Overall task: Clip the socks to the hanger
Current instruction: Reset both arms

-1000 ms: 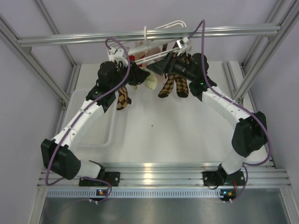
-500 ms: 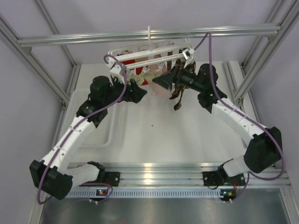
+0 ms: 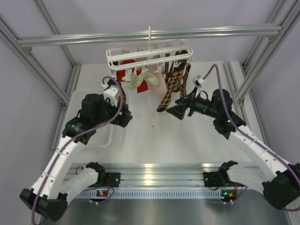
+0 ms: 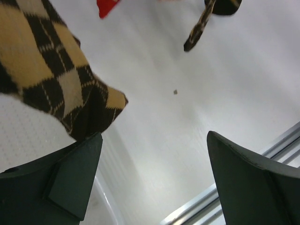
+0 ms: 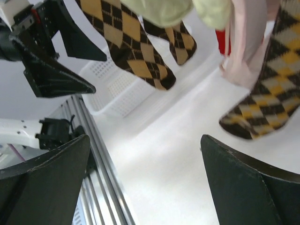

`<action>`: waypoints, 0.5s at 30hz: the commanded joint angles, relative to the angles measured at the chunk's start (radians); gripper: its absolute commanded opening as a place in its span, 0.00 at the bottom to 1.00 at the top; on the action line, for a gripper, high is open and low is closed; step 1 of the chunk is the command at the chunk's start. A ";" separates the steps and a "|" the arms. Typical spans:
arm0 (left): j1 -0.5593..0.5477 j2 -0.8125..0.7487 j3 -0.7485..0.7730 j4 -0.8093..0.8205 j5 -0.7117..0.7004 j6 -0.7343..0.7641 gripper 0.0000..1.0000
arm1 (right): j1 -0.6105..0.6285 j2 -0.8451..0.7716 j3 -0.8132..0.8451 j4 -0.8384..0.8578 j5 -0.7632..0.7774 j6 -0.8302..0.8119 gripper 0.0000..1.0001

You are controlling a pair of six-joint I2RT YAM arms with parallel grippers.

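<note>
The white hanger (image 3: 145, 50) hangs by its hook from the top rail. Two pale cream-yellow socks (image 3: 139, 80) hang from its clips near the middle; they also show at the top of the right wrist view (image 5: 187, 9). My left gripper (image 3: 123, 117) is open and empty, below and left of the hanger, over the tray's right edge. My right gripper (image 3: 178, 112) is open and empty, below and right of the socks. In the left wrist view an argyle sock (image 4: 51, 70) hangs just above my left finger.
Brown-and-tan argyle socks (image 3: 173, 86), a pink sock (image 3: 158, 85) and a red sock (image 3: 123, 75) also hang from the hanger. A white perforated tray (image 3: 105, 138) lies at the left of the table. Aluminium frame posts stand at both sides.
Both arms have drawn back from the hanger toward the near side and lower. The hanger, tilted before, now hangs level with the cream-yellow socks hanging free of both grippers.
</note>
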 commanded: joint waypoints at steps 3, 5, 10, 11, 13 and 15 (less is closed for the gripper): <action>0.073 0.011 0.025 -0.210 -0.074 0.015 0.98 | -0.009 -0.199 -0.079 -0.208 0.103 -0.182 1.00; 0.125 0.029 0.036 -0.238 -0.060 0.000 0.98 | -0.016 -0.264 -0.095 -0.279 0.151 -0.202 1.00; 0.215 0.068 0.082 -0.236 -0.085 -0.073 0.98 | -0.067 -0.432 -0.121 -0.455 0.301 -0.207 1.00; 0.232 0.066 0.087 -0.235 -0.112 -0.082 0.98 | -0.073 -0.451 -0.118 -0.467 0.313 -0.222 1.00; 0.240 0.057 0.090 -0.233 -0.132 -0.073 0.98 | -0.076 -0.488 -0.113 -0.474 0.345 -0.248 1.00; 0.246 0.037 0.079 -0.223 -0.157 -0.068 0.98 | -0.090 -0.525 -0.116 -0.468 0.379 -0.256 1.00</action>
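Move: Both grippers are empty and clear of the hanger. The just-clipped green sock hangs about 13 cm ahead, 11 cm to the right and 5 cm above the left hand; from the right hand, it is some 13 cm ahead, 13 cm left and 5 cm up. The left-end checkered sock is roughly 10 cm ahead and 2 cm left of the left hand. The basket's middle lies about 25 cm left, level fore-and-aft, and 25 cm below. Draw the two open grippers apart, away from the hanging socks. Swing the left about 8 cm left towards the basket, sinking some 4 cm, while it turns counter-clockwise and tips further down. Take the right about 10 cm right and 4 cm back, dipping slightly, with a clockwise turn of some 20 degrees. Touch nothing and keep all fingers wide. ##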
